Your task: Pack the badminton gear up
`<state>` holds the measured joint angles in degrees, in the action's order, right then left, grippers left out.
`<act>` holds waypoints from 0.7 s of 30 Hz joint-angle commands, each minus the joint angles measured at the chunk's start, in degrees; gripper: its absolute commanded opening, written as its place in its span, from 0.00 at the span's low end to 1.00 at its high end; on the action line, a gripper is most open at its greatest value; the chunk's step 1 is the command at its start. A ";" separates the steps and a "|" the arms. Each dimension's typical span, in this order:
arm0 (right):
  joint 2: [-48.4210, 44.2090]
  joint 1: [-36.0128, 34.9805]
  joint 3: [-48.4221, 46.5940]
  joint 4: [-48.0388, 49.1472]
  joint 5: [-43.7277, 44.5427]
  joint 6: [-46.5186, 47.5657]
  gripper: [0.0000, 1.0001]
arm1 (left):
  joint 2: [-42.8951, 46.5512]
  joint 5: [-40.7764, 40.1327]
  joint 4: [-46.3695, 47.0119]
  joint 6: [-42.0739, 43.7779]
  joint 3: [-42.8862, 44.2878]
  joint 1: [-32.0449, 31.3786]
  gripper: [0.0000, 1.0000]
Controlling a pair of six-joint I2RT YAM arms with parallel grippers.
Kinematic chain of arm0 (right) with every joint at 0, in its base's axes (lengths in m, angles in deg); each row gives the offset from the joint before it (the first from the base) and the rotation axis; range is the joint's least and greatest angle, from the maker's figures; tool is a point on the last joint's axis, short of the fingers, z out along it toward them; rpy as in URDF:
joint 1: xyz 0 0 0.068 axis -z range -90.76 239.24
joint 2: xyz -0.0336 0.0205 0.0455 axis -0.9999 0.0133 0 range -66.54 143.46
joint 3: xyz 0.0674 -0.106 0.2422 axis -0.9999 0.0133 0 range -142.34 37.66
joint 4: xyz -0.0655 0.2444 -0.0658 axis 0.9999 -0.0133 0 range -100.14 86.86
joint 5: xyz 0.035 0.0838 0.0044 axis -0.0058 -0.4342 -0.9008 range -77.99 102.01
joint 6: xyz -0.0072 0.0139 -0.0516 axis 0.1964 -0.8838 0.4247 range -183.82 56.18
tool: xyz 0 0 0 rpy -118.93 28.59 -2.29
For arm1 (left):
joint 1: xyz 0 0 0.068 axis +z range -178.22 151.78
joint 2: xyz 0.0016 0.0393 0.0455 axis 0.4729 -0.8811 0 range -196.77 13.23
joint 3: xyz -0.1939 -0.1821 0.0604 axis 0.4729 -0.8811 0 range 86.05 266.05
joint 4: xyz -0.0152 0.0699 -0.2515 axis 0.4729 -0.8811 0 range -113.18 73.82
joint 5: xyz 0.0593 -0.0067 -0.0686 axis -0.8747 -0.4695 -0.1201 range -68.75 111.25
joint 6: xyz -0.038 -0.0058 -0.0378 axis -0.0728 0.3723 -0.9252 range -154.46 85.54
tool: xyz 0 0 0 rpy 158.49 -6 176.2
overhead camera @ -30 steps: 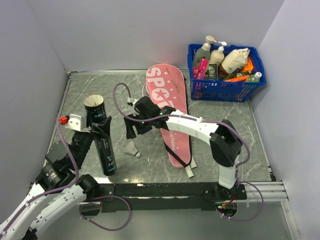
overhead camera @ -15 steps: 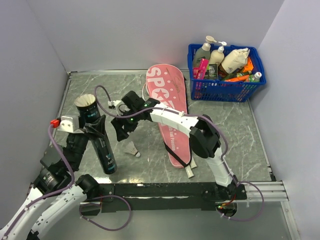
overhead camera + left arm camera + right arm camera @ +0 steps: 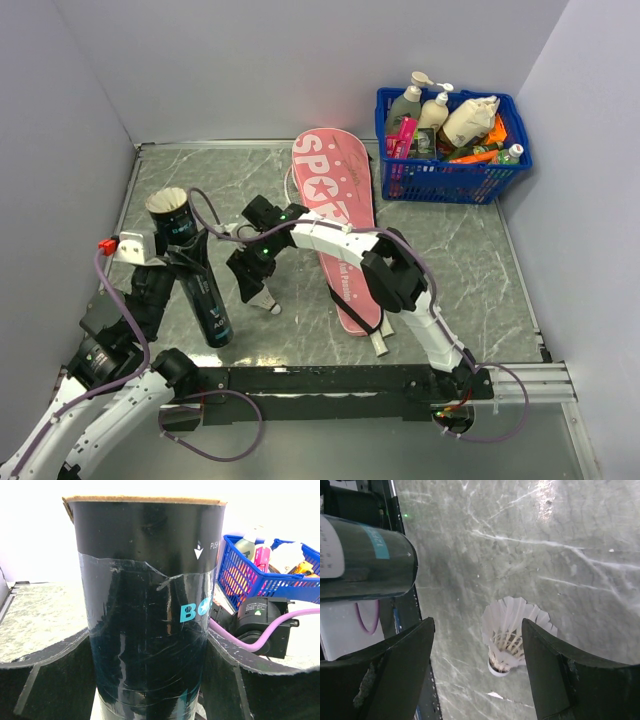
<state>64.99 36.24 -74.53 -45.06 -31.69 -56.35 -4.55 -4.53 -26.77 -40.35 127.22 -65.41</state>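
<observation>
My left gripper point(image 3: 192, 262) is shut on the slim black tube point(image 3: 196, 275), which leans left with its open top point(image 3: 167, 201) up. In the left wrist view the tube point(image 3: 150, 610) fills the gap between both fingers of that gripper point(image 3: 150, 685). A white feather shuttlecock point(image 3: 512, 635) lies on the table, cork toward me. My right gripper point(image 3: 477, 625) hangs open over it, and the feathers lie by the right finger point(image 3: 550, 665). In the top view the right gripper point(image 3: 254, 287) covers only part of the shuttlecock point(image 3: 273, 306). The pink "SPORT" cover point(image 3: 340, 215) lies mid-table, with white handles point(image 3: 381, 342) at its near end.
A blue basket point(image 3: 455, 175) of bottles stands at the back right. Grey walls close in the marbled table point(image 3: 470, 270) on three sides. The tube's lower end point(image 3: 370, 562) lies close to the left of the right gripper.
The right gripper has swung left and toward the near edge, coming down over the shuttlecock. The tube's top has tilted further left in the left gripper.
</observation>
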 commanded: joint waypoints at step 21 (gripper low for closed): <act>-7.94 1.31 8.38 -4.76 2.92 6.07 0.73 | -0.94 2.58 4.09 -1.58 1.90 0.71 0.01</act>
<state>63.72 36.81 -67.57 -49.30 -29.59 -52.20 -4.98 -3.24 -26.73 -41.09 127.22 -65.04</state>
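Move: The shuttlecock lies just under the open right gripper: about 5 cm below, roughly 2 cm to its right and 1 cm nearer the bases. The held tube's lower end hangs some 7 cm to the right gripper's left, 11 cm back and about 5 cm higher; the pink bag lies about 19 cm to its right, 13 cm ahead and 7 cm below. From the left gripper, the shuttlecock is some 11 cm right, 1 cm back and 33 cm below. Bring the open right gripper down and to the right onto the shuttlecock, slowly at first and then faster: about 4 cm right, 3.5 cm down and a little back. Tip the fingers slightly further down as you go and keep them wide, letting the forward-side finger bring up against the feather skirt without gripping it. ##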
